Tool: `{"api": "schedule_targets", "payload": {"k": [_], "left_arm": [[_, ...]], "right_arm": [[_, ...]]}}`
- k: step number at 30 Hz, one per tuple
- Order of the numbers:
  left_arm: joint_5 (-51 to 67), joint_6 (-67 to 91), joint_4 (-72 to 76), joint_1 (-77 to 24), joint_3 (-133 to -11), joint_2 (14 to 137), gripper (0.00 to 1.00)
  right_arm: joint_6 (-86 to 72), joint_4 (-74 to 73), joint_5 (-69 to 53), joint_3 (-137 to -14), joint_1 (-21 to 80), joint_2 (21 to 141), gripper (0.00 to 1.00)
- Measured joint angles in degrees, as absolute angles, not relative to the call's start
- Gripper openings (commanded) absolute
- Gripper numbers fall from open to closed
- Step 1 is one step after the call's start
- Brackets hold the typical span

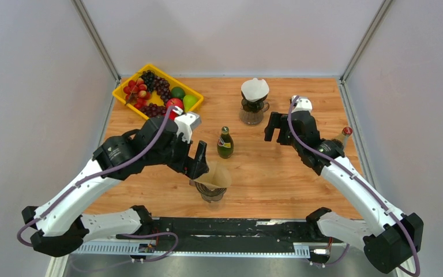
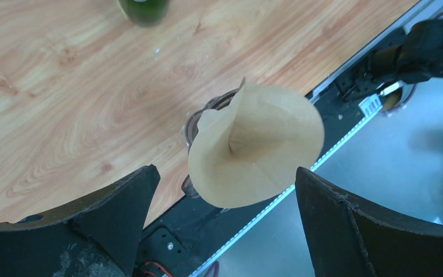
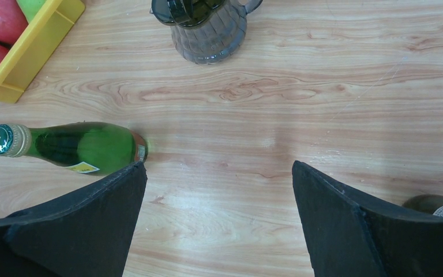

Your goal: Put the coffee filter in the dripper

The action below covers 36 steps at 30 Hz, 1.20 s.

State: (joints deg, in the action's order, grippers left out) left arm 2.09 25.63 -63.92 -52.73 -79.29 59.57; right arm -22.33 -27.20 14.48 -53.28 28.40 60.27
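A brown paper coffee filter (image 1: 216, 175) sits as an opened cone in the dark glass dripper (image 1: 210, 193) near the table's front edge, leaning a little. In the left wrist view the filter (image 2: 259, 150) covers most of the dripper, whose rim (image 2: 193, 124) shows only at its left. My left gripper (image 1: 200, 165) is open just left of and above the filter, its jaws spread wide on either side (image 2: 225, 173) and touching nothing. My right gripper (image 1: 272, 128) is open and empty over bare wood (image 3: 218, 167) at the right of centre.
A second dripper with a white filter (image 1: 255, 89) stands on a glass carafe (image 3: 207, 29) at the back. A green bottle (image 1: 225, 143) stands mid-table, also in the right wrist view (image 3: 75, 147). A yellow fruit tray (image 1: 122, 94) is back left. Another bottle (image 1: 342, 136) stands at the right edge.
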Motion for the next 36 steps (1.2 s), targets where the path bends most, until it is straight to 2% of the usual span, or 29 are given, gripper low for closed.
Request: {"api": "schedule_targets", "payload": {"k": [3, 6, 11, 15, 19, 23, 36], "left_arm": [[1.4, 25.6, -63.5, -52.7, -82.2, 58.7, 0.96], [2.0, 25.4, -62.4, -52.7, -83.9, 58.6, 0.81], [4.6, 24.8, -60.9, -53.1, -84.1, 61.7, 0.49], [6.2, 23.9, -60.6, -54.6, -84.1, 66.9, 0.33], [6.7, 23.4, -60.7, -56.3, -83.2, 69.1, 0.22], [6.6, 23.0, -61.1, -57.0, -81.4, 69.5, 0.18], [6.8, 21.9, -62.3, -59.4, -77.5, 73.5, 0.18]], "right_arm": [[-22.3, -27.2, 14.7, -53.3, 28.4, 59.9, 1.00], [-22.2, -27.2, 14.8, -53.3, 28.4, 59.8, 1.00], [-22.1, -27.2, 15.2, -53.3, 28.4, 59.8, 1.00], [-22.0, -27.2, 15.6, -53.3, 28.4, 59.8, 1.00], [-21.9, -27.2, 16.0, -53.3, 28.4, 59.8, 1.00], [-21.9, -27.2, 16.0, -53.3, 28.4, 59.8, 1.00], [-21.7, -27.2, 16.4, -53.2, 28.4, 60.1, 1.00]]}}
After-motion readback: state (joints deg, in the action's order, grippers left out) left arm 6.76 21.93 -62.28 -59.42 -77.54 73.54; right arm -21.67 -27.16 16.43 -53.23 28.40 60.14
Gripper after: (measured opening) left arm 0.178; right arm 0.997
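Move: The filter, standing loosely in the dripper, has its middle about 4 cm to the left hand's right, 2 cm back and 8 cm below. The dripper under it lies some 4 cm right, 3 cm back and 13 cm down. The green bottle stands about 11 cm ahead and 8 cm right of the left hand, its middle roughly 16 cm lower. From the right hand, the filter is some 18 cm left and 14 cm back, at about its own height. Rising just under 4 cm clear of the filter's edge, the left hand then swings about 5 cm right over its mouth, closing its wide-open fingers nearly shut on nothing. It then goes down some 10 cm from the top of that arc, easing slightly back and tilting, so that the closed tips enter the open cone and press its inside towards the dripper. ##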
